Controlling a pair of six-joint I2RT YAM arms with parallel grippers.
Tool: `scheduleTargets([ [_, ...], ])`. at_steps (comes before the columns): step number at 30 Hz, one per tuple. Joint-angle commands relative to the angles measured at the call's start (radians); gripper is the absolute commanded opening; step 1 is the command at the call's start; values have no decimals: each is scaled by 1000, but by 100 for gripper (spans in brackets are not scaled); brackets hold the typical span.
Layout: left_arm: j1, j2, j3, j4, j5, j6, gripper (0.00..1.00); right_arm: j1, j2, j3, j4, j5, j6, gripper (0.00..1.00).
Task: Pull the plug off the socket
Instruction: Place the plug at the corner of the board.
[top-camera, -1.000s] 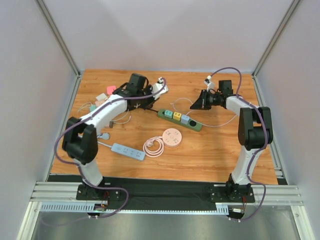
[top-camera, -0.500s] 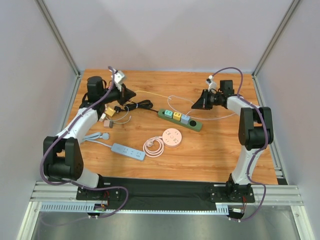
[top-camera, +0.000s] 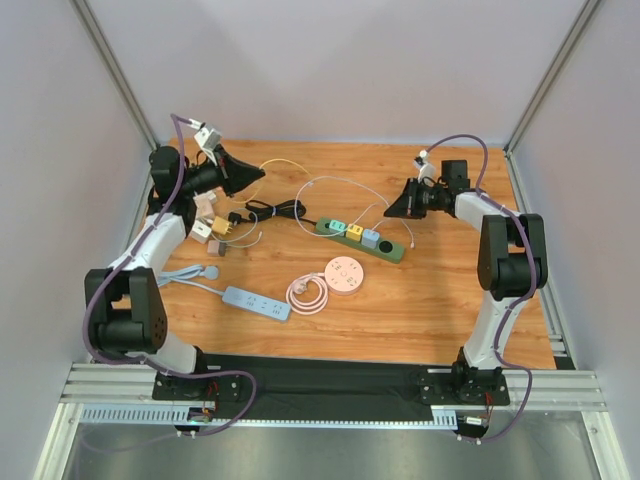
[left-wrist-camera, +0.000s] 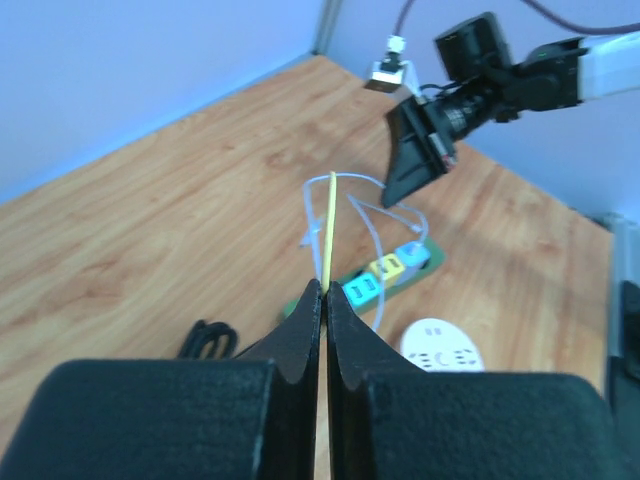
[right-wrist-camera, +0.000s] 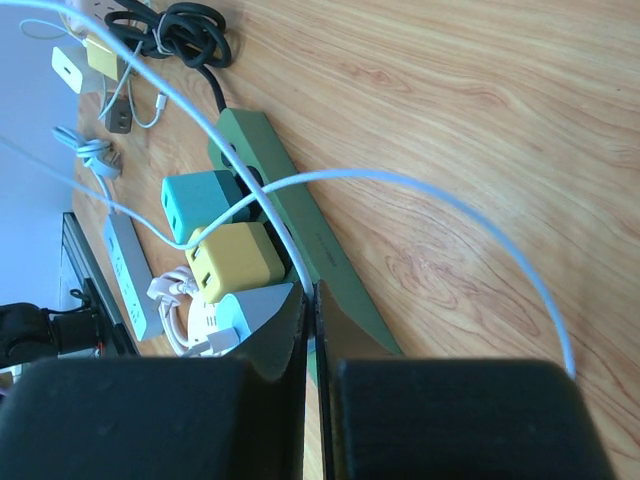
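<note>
A green power strip lies mid-table with a teal adapter, a yellow adapter and a pale blue adapter plugged into it. My left gripper is raised at the far left, shut on a thin yellow cable that runs toward the strip. My right gripper hovers just beyond the strip's far side, shut on a white cable that leads to the adapters. In the wrist views, both left gripper and right gripper pinch their cables at the fingertips.
A round white socket and a coiled pinkish cable lie in front of the strip. A pale blue power strip lies front left. A black coiled cord and several small adapters sit at the left.
My left arm has swung from mid-table back to the far left and risen, drawing the yellow cable with it. The white cable loops have shifted. The right gripper has barely moved.
</note>
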Motion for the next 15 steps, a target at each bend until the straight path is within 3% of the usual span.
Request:
scheduleTargets([
  [1,-16,73,78,102,178,-130,0,-1,1,8,31,-30,7,0],
  [5,-84,106,121,3,252,-81,0,32,-2,22,36,-109,0,0],
  [8,-154,138,203,-251,288,83,0,79,-22,30,34,-122,-17,0],
  [12,-251,188,390,-740,314,368,0,144,-34,47,16,-90,-36,0],
  [15,-300,218,467,-868,331,470,0,167,-33,51,22,-59,-10,0],
])
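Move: The left gripper, already holding the yellow cable, has the green strip's middle about 23 cm to its right, 1 cm ahead and 25 cm below; the strip's teal plug is 17 cm right, 4 cm ahead, and the coiled black cable 14 cm ahead, 2 cm right. From the right gripper, which holds the pale cable, the blue plug lies 4 cm left, 3 cm back and 5 below, the yellow plug 8 cm left, 2 back. Bring the left gripper about 11 cm to the right and, increasingly, some 5 cm back, nearly level, towards the green strip, turning it about 30 degrees clockwise and keeping the yellow cable pinched. Meanwhile carry the right gripper to the left and a little back over the strip's plugs, fingers still shut on the pale cable. ##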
